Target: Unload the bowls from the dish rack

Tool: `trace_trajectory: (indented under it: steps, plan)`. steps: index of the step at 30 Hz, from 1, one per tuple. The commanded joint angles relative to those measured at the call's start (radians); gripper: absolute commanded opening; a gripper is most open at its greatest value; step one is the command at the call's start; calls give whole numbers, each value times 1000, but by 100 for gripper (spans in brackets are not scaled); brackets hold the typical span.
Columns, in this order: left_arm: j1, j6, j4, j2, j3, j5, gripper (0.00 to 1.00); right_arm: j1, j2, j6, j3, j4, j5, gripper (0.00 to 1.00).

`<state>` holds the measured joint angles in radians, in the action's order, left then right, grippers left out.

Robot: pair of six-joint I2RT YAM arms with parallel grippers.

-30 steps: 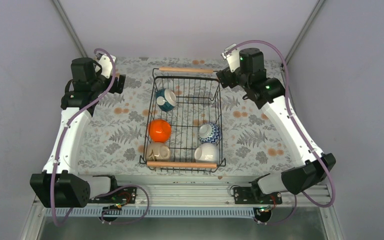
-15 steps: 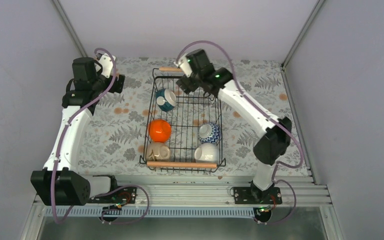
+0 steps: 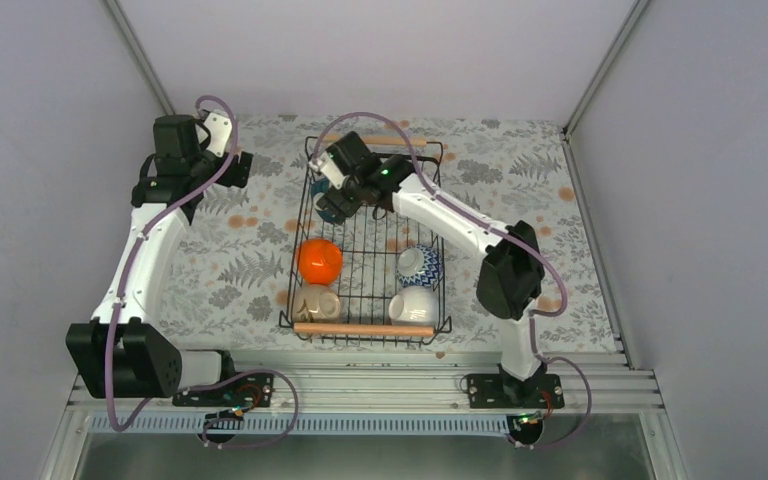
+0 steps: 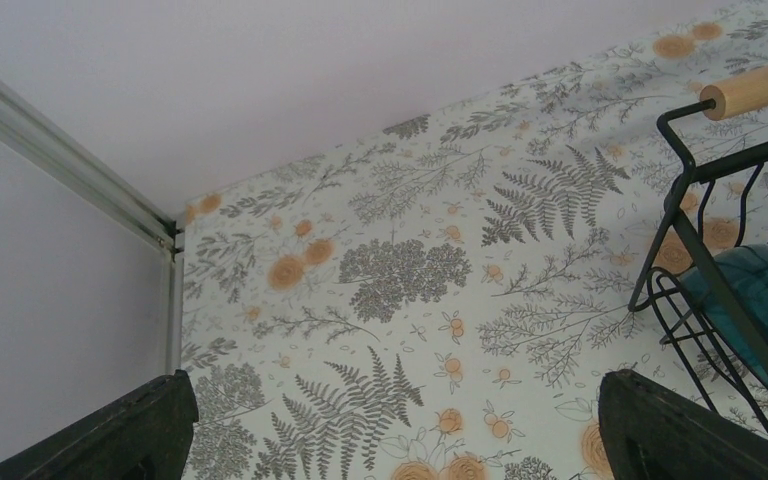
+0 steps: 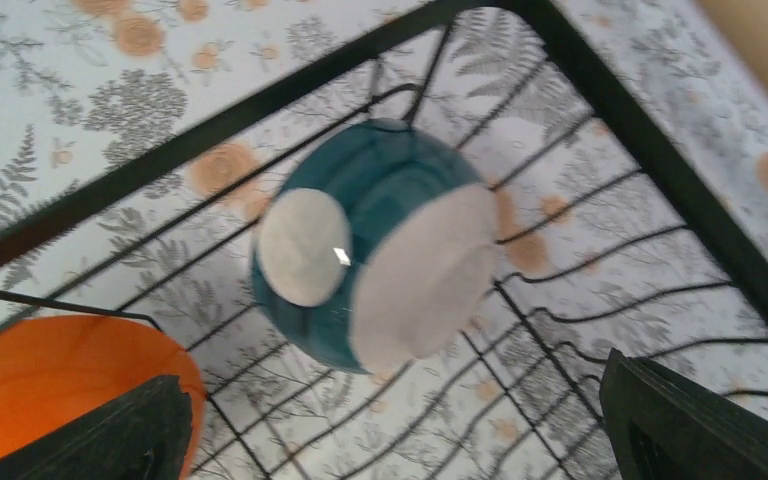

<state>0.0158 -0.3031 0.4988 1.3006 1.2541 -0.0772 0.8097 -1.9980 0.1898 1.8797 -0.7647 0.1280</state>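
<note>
The black wire dish rack [image 3: 438,300] with two wooden handles stands mid-table. In it are an orange bowl [image 3: 319,261], a beige bowl [image 3: 316,302], a blue-and-white bowl [image 3: 419,266] and a white bowl [image 3: 413,305]. The teal bowl [image 5: 370,245] lies on its side in the far-left corner, mostly hidden in the top view by my right gripper [image 3: 335,203]. My right gripper [image 5: 390,430] is open and empty just above the teal bowl, with the orange bowl [image 5: 50,390] beside its left finger. My left gripper [image 3: 235,168] is open and empty over the cloth, left of the rack.
A floral tablecloth [image 3: 230,260] covers the table. The left wrist view shows the rack's corner [image 4: 695,270], a wooden handle end [image 4: 760,85] and the teal bowl [image 4: 760,300] behind the wires. Grey walls and metal frame posts [image 4: 70,150] close in the back and sides.
My right arm has swung from the rack's far-right side leftward over the rack, ending above the teal bowl. The left arm has barely moved. The bowls stay in place.
</note>
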Motion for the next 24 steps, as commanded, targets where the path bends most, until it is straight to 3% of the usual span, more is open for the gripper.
trace_trajectory:
  steps: [1,10,14,24]
  plan:
    - [4,2,-18,-6,-6,-12,100,49,-57,-61,31,26,-12,100]
    - [4,-4,-18,-40,-35,12,100,81,-87,-148,-40,221,145,100]
    - [4,-12,-22,-56,-57,13,100,93,-132,-164,1,217,226,100]
    - [4,-14,-20,-52,-35,-5,100,112,-199,-184,-10,217,215,100]
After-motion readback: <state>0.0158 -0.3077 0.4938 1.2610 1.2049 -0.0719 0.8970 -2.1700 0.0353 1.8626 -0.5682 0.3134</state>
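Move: The teal bowl, lying tipped in the far left part of the rack, is roughly 6 cm ahead of the right hand, 3 cm to its left and 9 cm below. The orange bowl is about 8 cm back and 6 cm to the left of that hand, the blue patterned bowl about 8 cm back and 15 cm to its right, both at much the teal bowl's height. From the left hand the teal bowl is some 4 cm ahead, 19 cm to the right and 18 cm down. The right hand sinks towards the teal bowl with fingers wide open, about 6 cm down and 4 cm left in all: first it slants down and left while easing back a little, then it edges forward some 3 cm at nearly the same height, then dips again. During that forward shift the wrist turns clockwise by just under 10 degrees and the fingertips tip up slightly, bringing the bowl largely between the finger lines as seen from the wrist, with no touch to be seen yet. ##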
